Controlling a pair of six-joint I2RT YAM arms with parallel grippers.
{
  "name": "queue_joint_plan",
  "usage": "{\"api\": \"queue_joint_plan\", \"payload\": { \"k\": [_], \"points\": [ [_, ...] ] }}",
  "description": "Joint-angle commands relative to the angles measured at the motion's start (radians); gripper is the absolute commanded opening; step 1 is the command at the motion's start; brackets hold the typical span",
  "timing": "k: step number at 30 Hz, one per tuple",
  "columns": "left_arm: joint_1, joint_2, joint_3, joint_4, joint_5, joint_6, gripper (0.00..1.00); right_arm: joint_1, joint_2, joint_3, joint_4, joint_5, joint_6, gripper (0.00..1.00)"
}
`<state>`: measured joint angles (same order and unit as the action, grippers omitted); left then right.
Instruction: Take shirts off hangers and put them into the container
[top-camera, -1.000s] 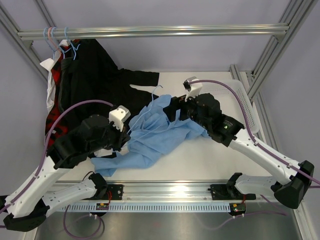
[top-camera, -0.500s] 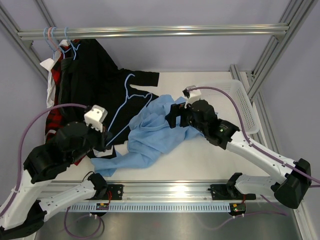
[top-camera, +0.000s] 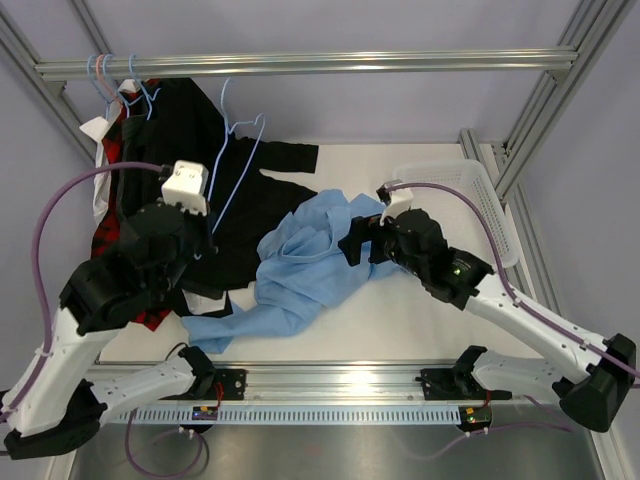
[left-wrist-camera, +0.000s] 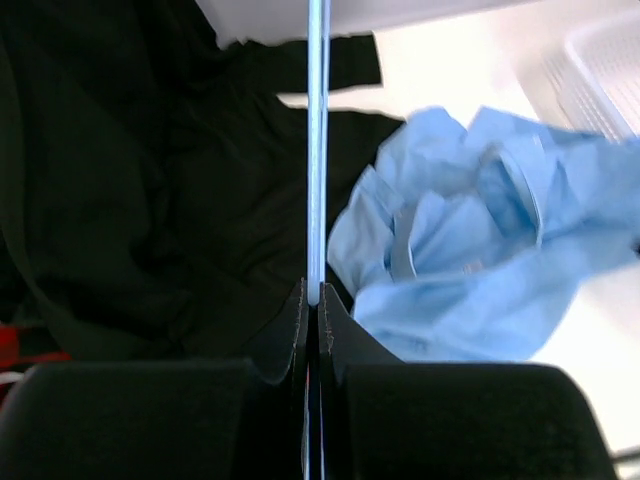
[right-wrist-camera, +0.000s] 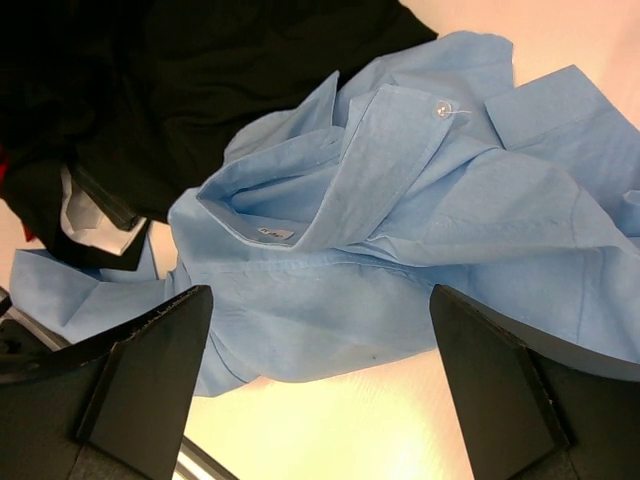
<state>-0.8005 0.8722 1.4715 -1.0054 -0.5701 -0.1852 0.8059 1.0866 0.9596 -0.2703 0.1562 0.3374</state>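
Note:
The light blue shirt (top-camera: 300, 265) (right-wrist-camera: 400, 220) lies crumpled on the table, off its hanger. My left gripper (top-camera: 211, 233) (left-wrist-camera: 312, 296) is shut on the wire of a pale blue hanger (top-camera: 238, 150) (left-wrist-camera: 317, 140), held up bare over the black shirt (top-camera: 190, 150) (left-wrist-camera: 150, 180). My right gripper (top-camera: 354, 241) (right-wrist-camera: 325, 375) stands open just above the blue shirt's right side, nothing between its fingers. The white mesh container (top-camera: 490, 200) (left-wrist-camera: 610, 60) sits at the right behind the right arm. Black, plaid (top-camera: 112, 160) and white shirts hang at the back left.
More hangers (top-camera: 105, 80) hook over the aluminium rail (top-camera: 350, 62) at the back left. Slanted frame posts (top-camera: 530, 130) stand beside the container on the right. The black shirt's sleeve (top-camera: 285, 155) trails over the table.
My left gripper has pulled the hanger out of the blue shirt and lifted it up and back to the left. My right gripper has stayed open and clear of the shirt.

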Motion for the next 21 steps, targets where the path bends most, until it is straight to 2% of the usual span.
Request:
{"api": "queue_joint_plan", "payload": {
  "k": [1, 3, 7, 14, 21],
  "points": [
    [0.069, 0.065, 0.072, 0.172, -0.027, 0.061, 0.0, 0.009, -0.088, -0.007, -0.015, 0.003, 0.006, 1.0],
    [0.157, 0.117, 0.104, 0.223, 0.071, 0.076, 0.0, 0.009, -0.115, -0.018, -0.021, 0.006, 0.006, 0.99],
    [0.286, 0.194, 0.15, 0.272, 0.174, 0.069, 0.0, 0.009, -0.178, -0.028, -0.03, 0.008, 0.0, 1.0],
    [0.359, 0.296, 0.223, 0.295, 0.203, 0.087, 0.0, 0.009, -0.237, -0.047, -0.049, 0.026, -0.015, 0.99],
    [0.428, 0.317, 0.187, 0.274, 0.268, 0.035, 0.0, 0.009, -0.252, -0.05, -0.055, 0.026, -0.02, 1.0]
  ]
}}
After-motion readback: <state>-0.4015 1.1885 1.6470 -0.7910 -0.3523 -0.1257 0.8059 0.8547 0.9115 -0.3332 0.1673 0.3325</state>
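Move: The rail, where the empty blue hanger gripped in the left hand is being taken, lies about 25 cm straight ahead of that hand and 16 cm higher. The other hangers sit 18 cm to the left of that spot on the rail. The black shirt is some 16 cm ahead, 3 cm right of the hand and 20 cm below. From the open right hand, the blue shirt is about 3 cm ahead, 9 cm left and 20 cm down; the container is 16 cm ahead, 22 cm right and 20 cm down. The empty hanger, still pinched in the left fingers, is carried forward about 11 cm to the rail, quickly at first and then easing, with a slight rise and the wrist turning some 10 degrees counter-clockwise. Meanwhile the right hand, fingers staying wide open, draws up, back and to the right, away from the blue shirt, by about 4 cm in height. ##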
